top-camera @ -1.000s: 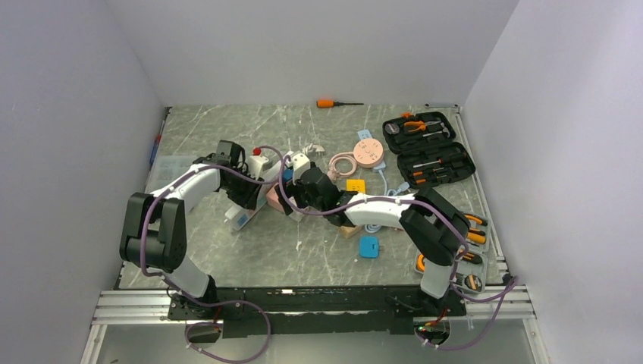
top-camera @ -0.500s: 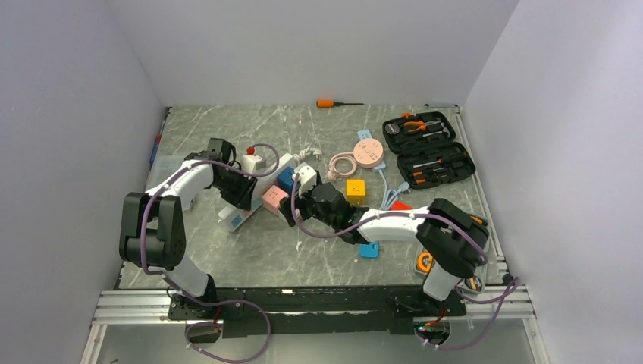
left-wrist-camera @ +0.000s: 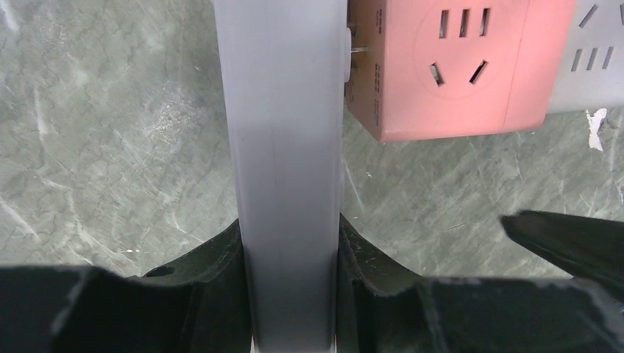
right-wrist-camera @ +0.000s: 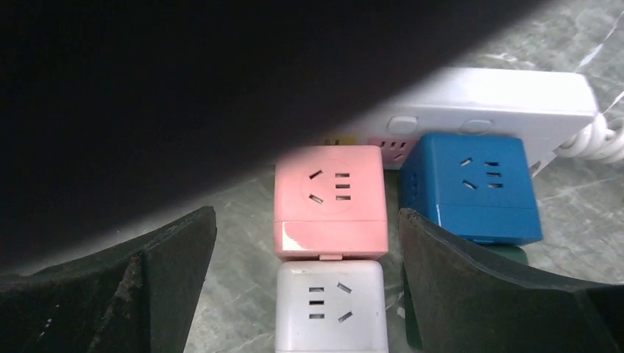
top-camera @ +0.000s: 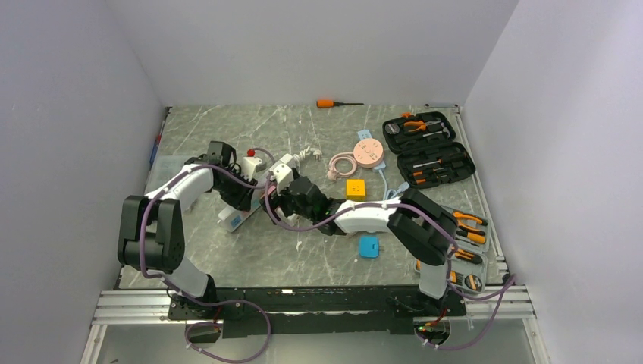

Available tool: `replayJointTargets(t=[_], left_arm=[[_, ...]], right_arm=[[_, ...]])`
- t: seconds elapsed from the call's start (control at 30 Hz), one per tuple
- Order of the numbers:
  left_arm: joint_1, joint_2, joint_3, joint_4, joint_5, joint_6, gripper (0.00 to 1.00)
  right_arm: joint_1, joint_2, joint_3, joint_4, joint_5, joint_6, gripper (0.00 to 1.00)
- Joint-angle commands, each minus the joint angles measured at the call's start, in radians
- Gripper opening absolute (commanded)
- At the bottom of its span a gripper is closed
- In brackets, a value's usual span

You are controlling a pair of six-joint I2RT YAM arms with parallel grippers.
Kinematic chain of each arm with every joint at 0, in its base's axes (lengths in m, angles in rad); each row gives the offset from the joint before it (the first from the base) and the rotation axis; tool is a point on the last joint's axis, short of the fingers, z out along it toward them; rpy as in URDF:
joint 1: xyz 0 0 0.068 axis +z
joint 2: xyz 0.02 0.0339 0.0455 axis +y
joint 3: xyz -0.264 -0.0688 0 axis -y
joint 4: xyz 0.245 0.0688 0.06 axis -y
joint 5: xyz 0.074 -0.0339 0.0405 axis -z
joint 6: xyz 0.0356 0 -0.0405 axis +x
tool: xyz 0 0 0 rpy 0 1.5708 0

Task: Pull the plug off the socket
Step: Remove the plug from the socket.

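Observation:
The socket (left-wrist-camera: 291, 147), a long white power strip, runs between the fingers of my left gripper (left-wrist-camera: 291, 294), which is shut on it; in the top view its near end (top-camera: 236, 218) sticks out below that gripper (top-camera: 241, 196). A pink cube plug (left-wrist-camera: 449, 66) sits in the strip's side, its prongs partly showing. A white cube (right-wrist-camera: 331, 309) is stuck onto the pink one (right-wrist-camera: 331, 198), and a blue cube plug (right-wrist-camera: 471, 187) sits beside them on the strip (right-wrist-camera: 508, 95). My right gripper (right-wrist-camera: 305, 217) is open, its fingers (right-wrist-camera: 169, 279) on either side of the pink and white cubes without touching them.
A yellow cube (top-camera: 355, 186) lies loose behind the right forearm and a small blue plug (top-camera: 368, 246) in front of it. The round pink disc with coiled cable (top-camera: 369, 152), an open black tool case (top-camera: 428, 149), a tool tray (top-camera: 466, 243) and an orange screwdriver (top-camera: 326, 103) lie farther back and right.
The right arm has swung left, bringing its open gripper around the cubes on the strip. The left gripper has kept its hold on the strip, shifting only slightly.

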Motion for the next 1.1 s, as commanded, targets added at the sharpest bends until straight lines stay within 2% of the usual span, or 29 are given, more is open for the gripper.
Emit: replayJointTargets(t=[0.0, 0.43, 0.77, 0.87, 0.93, 1.0, 1.07], left_arm=[[-0.001, -0.064, 0.001, 0.037, 0.011, 0.015, 0.09], [-0.009, -0.095, -0.036, 0.058, 0.005, 0.023, 0.06], [-0.010, -0.097, -0.034, 0.061, 0.009, 0.012, 0.05], [-0.011, -0.099, -0.030, 0.061, 0.013, 0.006, 0.04], [-0.011, -0.099, -0.031, 0.063, 0.002, 0.006, 0.04], [-0.012, -0.101, -0.035, 0.065, -0.015, 0.010, 0.03], [-0.012, -0.104, -0.037, 0.072, -0.036, 0.014, 0.03]], right_arm=[[-0.007, 0.060, 0.068, -0.026, -0.006, -0.046, 0.95], [-0.035, 0.189, 0.151, -0.056, -0.017, -0.080, 0.92], [-0.040, 0.247, 0.192, -0.081, -0.062, -0.064, 0.76], [-0.040, 0.262, 0.206, -0.087, -0.066, -0.064, 0.64], [-0.039, 0.262, 0.205, -0.089, -0.070, -0.044, 0.48], [-0.038, 0.255, 0.197, -0.091, -0.069, -0.034, 0.28], [-0.036, 0.244, 0.184, -0.092, -0.056, -0.035, 0.16]])
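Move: The pink cube plug, its pins showing at the side of the power strip, is some 3 cm ahead of the right hand, 3 cm to its left and 5 cm below. Its white neighbour sits about 4 cm back and 4 cm to the right of it, the blue cube about 5 cm farther out and 6 cm to the right of it. From the left hand, which holds the strip, the pink plug lies roughly 4 cm ahead and 6 cm right, near its height. The right hand's fingers take the pink cube plug by two opposite sides: wide open, they come down about 4 cm while reaching some 3 cm forward and 3 cm left, straddle the cube, then close by about a third and pinch it. The left hand keeps its grip on the power strip, nearly still. ##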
